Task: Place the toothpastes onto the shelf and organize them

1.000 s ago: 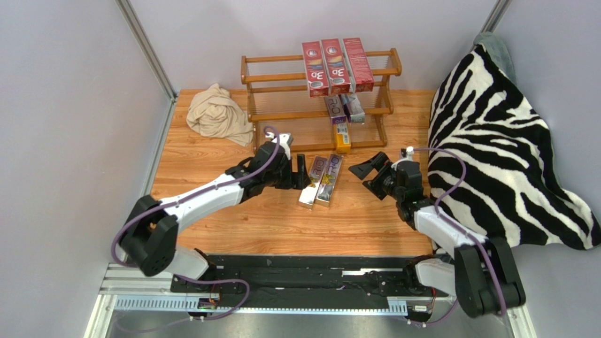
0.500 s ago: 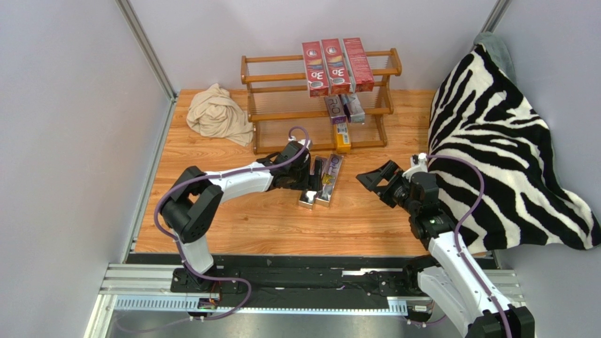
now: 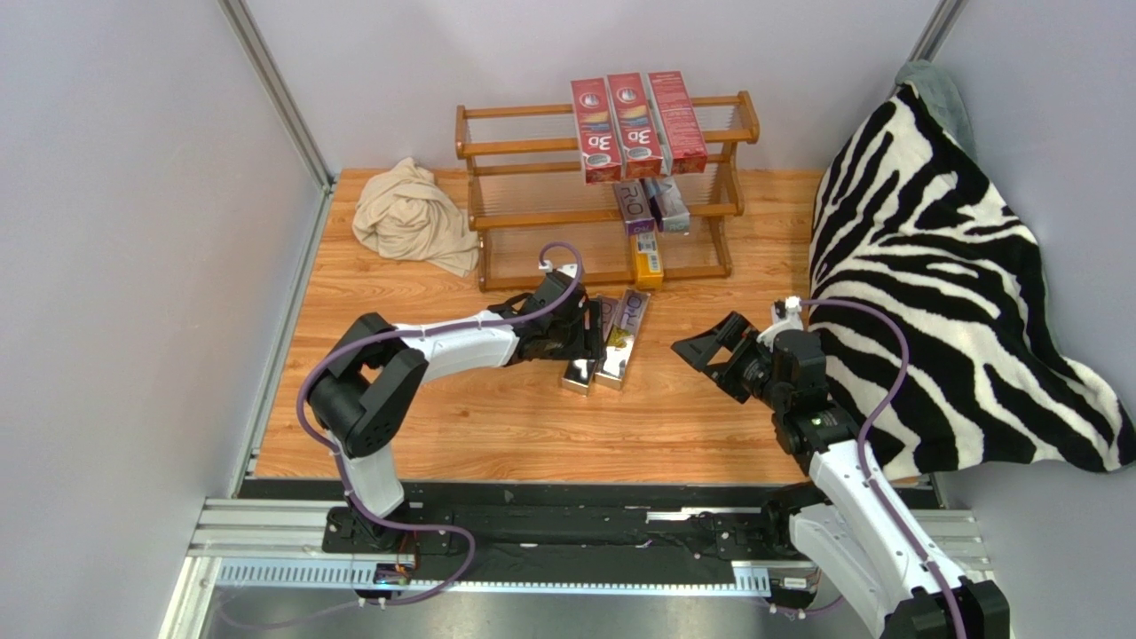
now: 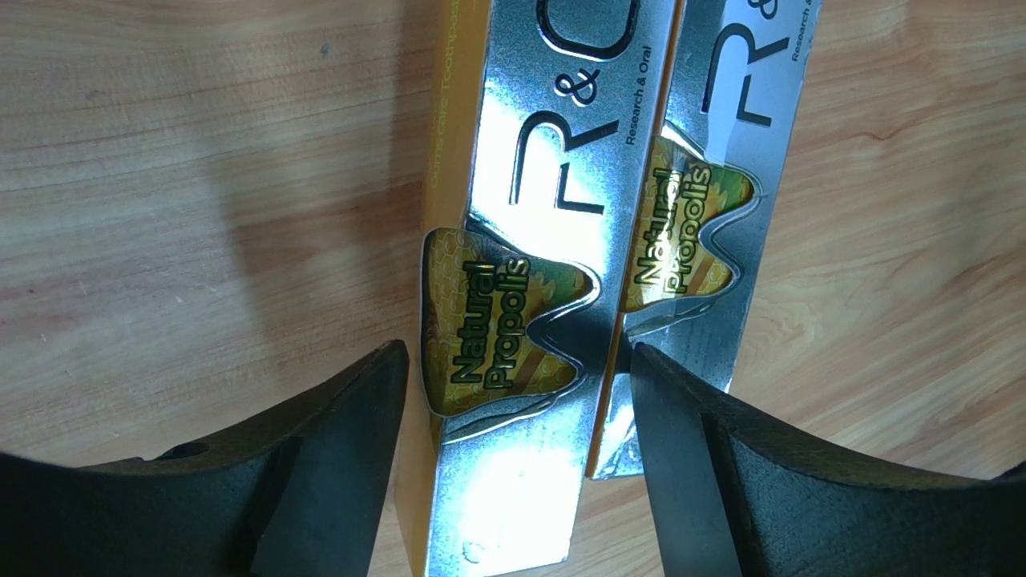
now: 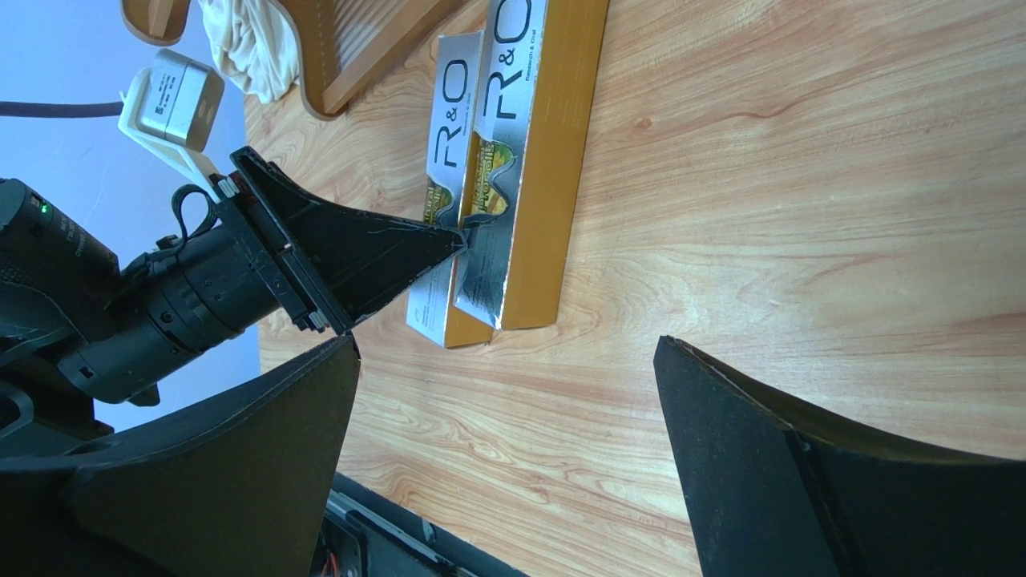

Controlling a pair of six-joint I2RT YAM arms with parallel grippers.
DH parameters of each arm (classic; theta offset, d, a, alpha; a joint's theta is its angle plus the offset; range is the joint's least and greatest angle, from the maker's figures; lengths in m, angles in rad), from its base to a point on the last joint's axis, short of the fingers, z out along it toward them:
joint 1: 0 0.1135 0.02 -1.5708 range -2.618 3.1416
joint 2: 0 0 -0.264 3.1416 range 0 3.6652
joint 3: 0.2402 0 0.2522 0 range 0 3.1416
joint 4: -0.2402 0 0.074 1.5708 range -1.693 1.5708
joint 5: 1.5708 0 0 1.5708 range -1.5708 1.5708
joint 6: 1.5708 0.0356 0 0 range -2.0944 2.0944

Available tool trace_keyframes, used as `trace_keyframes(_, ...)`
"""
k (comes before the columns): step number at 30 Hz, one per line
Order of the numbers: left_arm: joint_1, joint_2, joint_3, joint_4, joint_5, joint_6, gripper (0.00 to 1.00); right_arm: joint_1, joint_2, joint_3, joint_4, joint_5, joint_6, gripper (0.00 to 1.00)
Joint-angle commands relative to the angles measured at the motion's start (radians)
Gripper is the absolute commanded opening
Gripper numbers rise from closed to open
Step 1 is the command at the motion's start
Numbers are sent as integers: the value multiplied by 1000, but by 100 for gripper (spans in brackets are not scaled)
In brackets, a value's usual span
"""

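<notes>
Two shiny silver toothpaste cartons [image 3: 608, 341] lie side by side on the wooden table in front of the shelf [image 3: 534, 187]. My left gripper [image 3: 583, 336] is open and straddles the near end of the left carton [image 4: 530, 277]; its right finger [image 4: 699, 469] sits at the seam with the right carton [image 4: 711, 204]. My right gripper [image 3: 718, 349] is open and empty, right of the cartons. Three red cartons [image 3: 638, 123] lie on the top tier, silver/purple ones [image 3: 651, 205] on the middle tier, and an orange one [image 3: 647, 262] at the bottom.
A beige cloth [image 3: 414, 216] lies left of the shelf. A zebra-striped blanket [image 3: 947, 266] covers the right side. In the right wrist view the two cartons [image 5: 500, 156] and my left gripper's finger [image 5: 349, 247] show beyond my open fingers [image 5: 241, 481].
My left arm has swung in and lowered its open gripper over the left silver carton. My right gripper has drawn back and to the right.
</notes>
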Motion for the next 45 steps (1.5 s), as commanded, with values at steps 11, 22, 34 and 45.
trace_keyframes(11,8,59,33,-23,-110,5,69,6,-13,-9,18,-27,-19,98)
trace_keyframes(22,57,-19,-107,54,-121,-24,76,6,-11,-25,18,-44,-31,98)
trace_keyframes(34,60,-125,-291,120,-99,-56,54,6,-8,-23,15,-58,-48,98)
trace_keyframes(45,20,-254,-401,148,-69,-79,40,116,12,-26,25,-41,-17,98)
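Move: The left toothpaste lies just under the left hand's open fingers, its middle about 3 cm ahead, 1 cm right and 2 cm below. The right toothpaste lies beside it, about 4 cm ahead of the hand and 5 cm to its right; the yellow box on the shelf's bottom is some 15 cm ahead and 9 cm right. From the right hand, the left toothpaste is roughly 10 cm ahead, 16 cm left and 10 cm below. After easing forward, the left hand drags the left toothpaste about 6 cm left and back, closing on it. ##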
